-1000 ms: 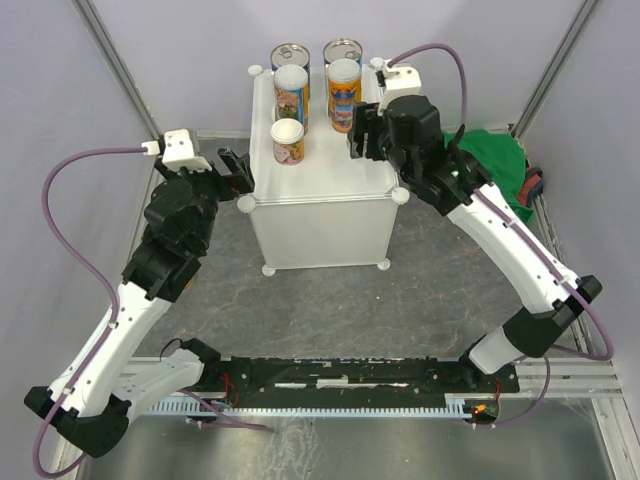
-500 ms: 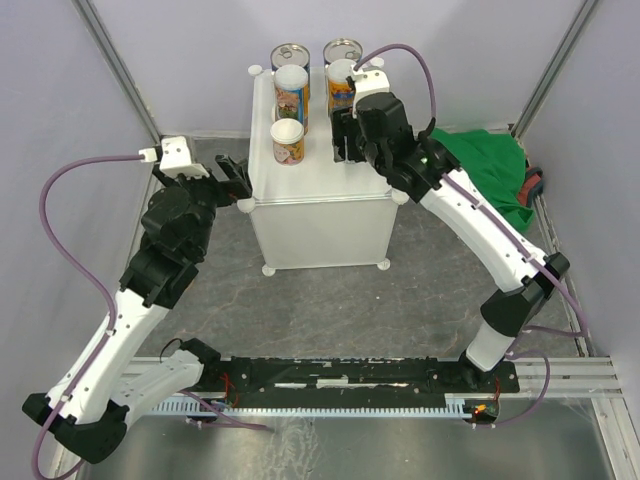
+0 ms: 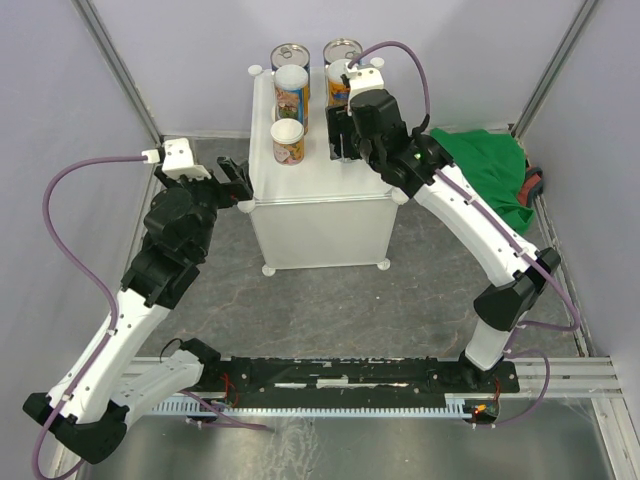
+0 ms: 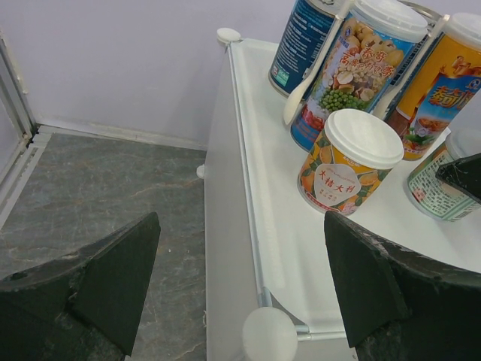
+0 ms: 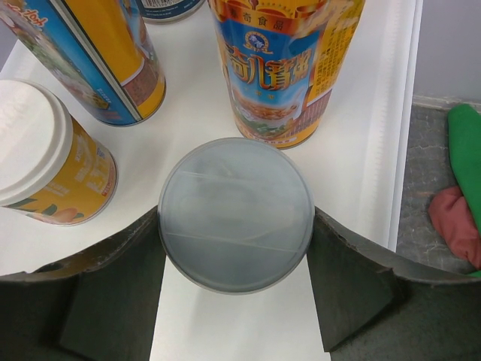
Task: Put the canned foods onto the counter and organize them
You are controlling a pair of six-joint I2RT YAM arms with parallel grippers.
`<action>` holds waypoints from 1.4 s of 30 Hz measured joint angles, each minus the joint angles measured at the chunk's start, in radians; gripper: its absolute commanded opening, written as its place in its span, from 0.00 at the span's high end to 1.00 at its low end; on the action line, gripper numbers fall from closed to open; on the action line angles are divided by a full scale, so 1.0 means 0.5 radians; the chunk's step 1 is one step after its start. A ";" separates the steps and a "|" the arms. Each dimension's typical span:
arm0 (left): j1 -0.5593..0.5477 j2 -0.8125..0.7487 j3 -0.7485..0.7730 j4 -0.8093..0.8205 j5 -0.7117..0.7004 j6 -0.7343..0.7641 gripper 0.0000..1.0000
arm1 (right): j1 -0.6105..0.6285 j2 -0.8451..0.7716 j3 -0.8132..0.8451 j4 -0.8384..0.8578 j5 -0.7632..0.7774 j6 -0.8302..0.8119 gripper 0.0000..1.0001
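Note:
The counter [image 3: 320,185] is a white cabinet with several cans on top. Two blue silver-topped cans [image 3: 290,52] stand at the back. In front of them are a tall colourful can [image 3: 291,90], a tall orange can [image 5: 285,68] and a short yellow can [image 3: 287,140]. My right gripper [image 3: 342,145] is over the counter's right half, shut on a pale-green can [image 5: 235,213] with a greyish lid, just in front of the orange can. In the left wrist view this can [image 4: 440,184] sits low on the top. My left gripper [image 4: 248,293] is open and empty at the counter's front-left corner knob [image 4: 269,335].
A green cloth [image 3: 490,165] and a red item [image 3: 535,185] lie on the grey floor right of the counter. Pale walls and metal posts close in the back and sides. The counter's front strip [image 4: 278,226] is bare white surface.
My right arm has swung left from the counter's right edge, bringing the held can over the top in front of the orange can. The left arm has hardly moved.

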 measured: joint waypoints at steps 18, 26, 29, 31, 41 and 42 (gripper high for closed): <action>0.000 0.037 0.000 -0.043 -0.001 -0.001 0.05 | 0.000 -0.011 -0.032 0.033 0.000 0.002 0.11; 0.000 -0.015 -0.001 -0.091 -0.012 -0.001 0.04 | 0.000 -0.034 -0.032 0.047 0.000 0.001 0.00; 0.000 -0.040 -0.011 -0.099 -0.015 -0.001 0.04 | 0.001 -0.034 -0.032 0.046 0.000 0.000 0.01; 0.000 -0.063 -0.031 -0.108 -0.015 -0.001 0.04 | 0.001 -0.034 -0.032 0.047 0.000 0.000 0.01; 0.000 -0.169 -0.103 -0.140 -0.015 -0.001 0.03 | 0.000 -0.034 -0.031 0.091 0.003 -0.022 0.01; 0.000 -0.174 -0.110 -0.140 -0.017 -0.001 0.03 | 0.000 -0.034 -0.031 0.103 0.006 -0.029 0.01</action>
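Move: The right hand has the clear can with the grey lid between its fingers, its middle about 1 cm below the hand point, at its place on the counter. The tall orange can stands roughly 8 cm straight ahead of the hand, the small yellow can about 12 cm to its left and level with it, and the tall multicoloured can some 11 cm left and 8 cm ahead. From the left hand the clear can is about 10 cm ahead, 20 cm to the right and a little lower. The right fingers let go of the clear can, spreading from their grip to fully open on either side while the hand stays in place, then eases up about 1 cm over the can. The empty left hand, open throughout, first dips slightly, then draws back some 2 cm, also sinking and edging left, away from the counter's near left corner. ##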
